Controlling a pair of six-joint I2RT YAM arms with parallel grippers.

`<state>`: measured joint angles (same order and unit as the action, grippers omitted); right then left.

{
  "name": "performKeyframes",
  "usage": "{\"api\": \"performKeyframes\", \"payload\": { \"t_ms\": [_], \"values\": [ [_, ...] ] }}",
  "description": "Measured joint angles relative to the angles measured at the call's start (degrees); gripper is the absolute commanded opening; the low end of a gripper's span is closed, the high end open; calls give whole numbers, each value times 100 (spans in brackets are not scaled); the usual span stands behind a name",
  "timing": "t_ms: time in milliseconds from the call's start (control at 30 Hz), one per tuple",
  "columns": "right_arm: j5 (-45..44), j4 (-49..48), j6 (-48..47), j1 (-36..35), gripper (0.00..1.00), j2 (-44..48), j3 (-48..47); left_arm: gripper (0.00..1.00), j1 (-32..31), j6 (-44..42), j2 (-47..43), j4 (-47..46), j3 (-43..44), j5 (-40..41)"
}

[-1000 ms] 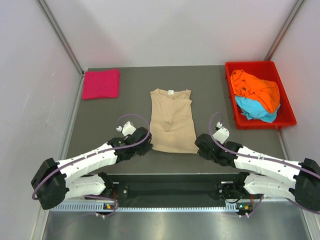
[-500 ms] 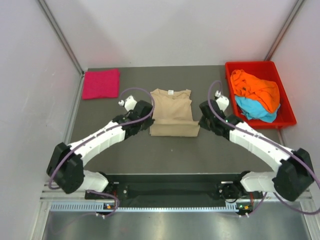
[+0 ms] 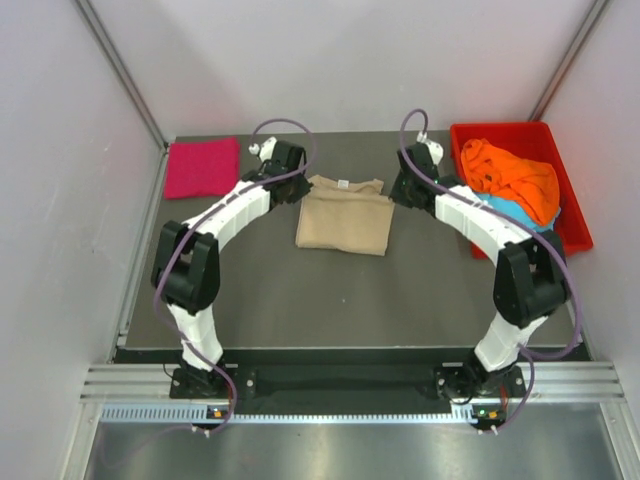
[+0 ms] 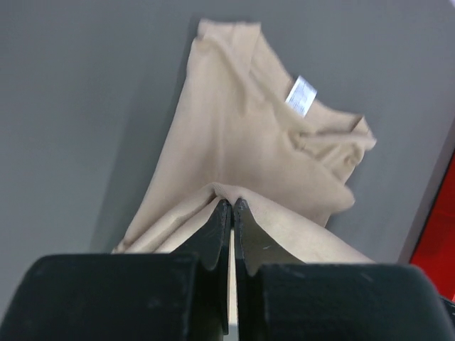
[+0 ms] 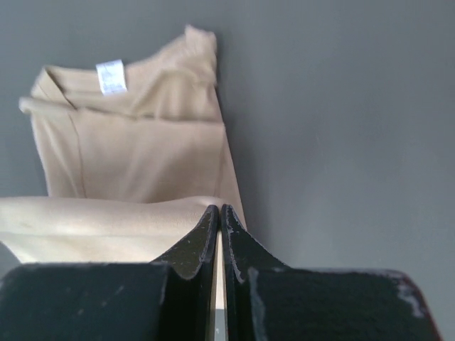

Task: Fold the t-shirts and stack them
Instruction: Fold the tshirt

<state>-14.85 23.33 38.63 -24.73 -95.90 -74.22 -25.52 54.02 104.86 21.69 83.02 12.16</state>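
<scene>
The beige t-shirt lies doubled over in the middle of the table, its white neck label at the far edge. My left gripper is shut on the shirt's hem at the far left corner, cloth pinched at its tips. My right gripper is shut on the hem at the far right corner. The beige t-shirt spreads beyond the left fingers; the beige t-shirt lies left of the right ones. A folded magenta t-shirt rests at the far left. Orange and light blue t-shirts sit crumpled in the tray.
A red plastic tray stands at the far right of the table, close to my right arm. White walls enclose the table on the left, back and right. The dark table surface stretches in front of the beige shirt.
Both grippers have carried the beige shirt's near hem from the front of the table up to the collar end, folding the shirt in half. Both arms now reach far out.
</scene>
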Motion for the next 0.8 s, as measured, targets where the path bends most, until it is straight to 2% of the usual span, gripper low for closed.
{"api": "performKeyframes", "payload": {
  "t_ms": [433,800],
  "values": [
    [734,-63,-492,529,0,-1620,-1790,0,533,-503,1867,-400,1823,-533],
    [964,-254,-579,697,1,-2625,-2358,2,645,-706,2616,-557,2435,-680]
  ]
}}
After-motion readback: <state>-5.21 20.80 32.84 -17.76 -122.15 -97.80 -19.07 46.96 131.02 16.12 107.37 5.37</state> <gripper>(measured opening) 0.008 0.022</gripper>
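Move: Both hands already pinch the shirt's hem corners in the air. The collar they are bringing the hem to lies on the table about 13 cm ahead of the left hand, 10 cm to its right and 10 cm below; from the right hand it is some 16 cm ahead, 14 cm left and 10 cm below. The left shoulder lies 14 cm straight ahead of the left hand, the right shoulder 15 cm ahead and 3 cm left of the right hand. Keeping their shut grip on the two hem corners, both hands draw the hem forward over the lying shirt towards the collar and shoulders, about 12 cm, slowing as they go. The left sinks steadily with the reach; the right first rises slightly, then sinks, so both come down about 5 cm, wrists nearly unturned. ##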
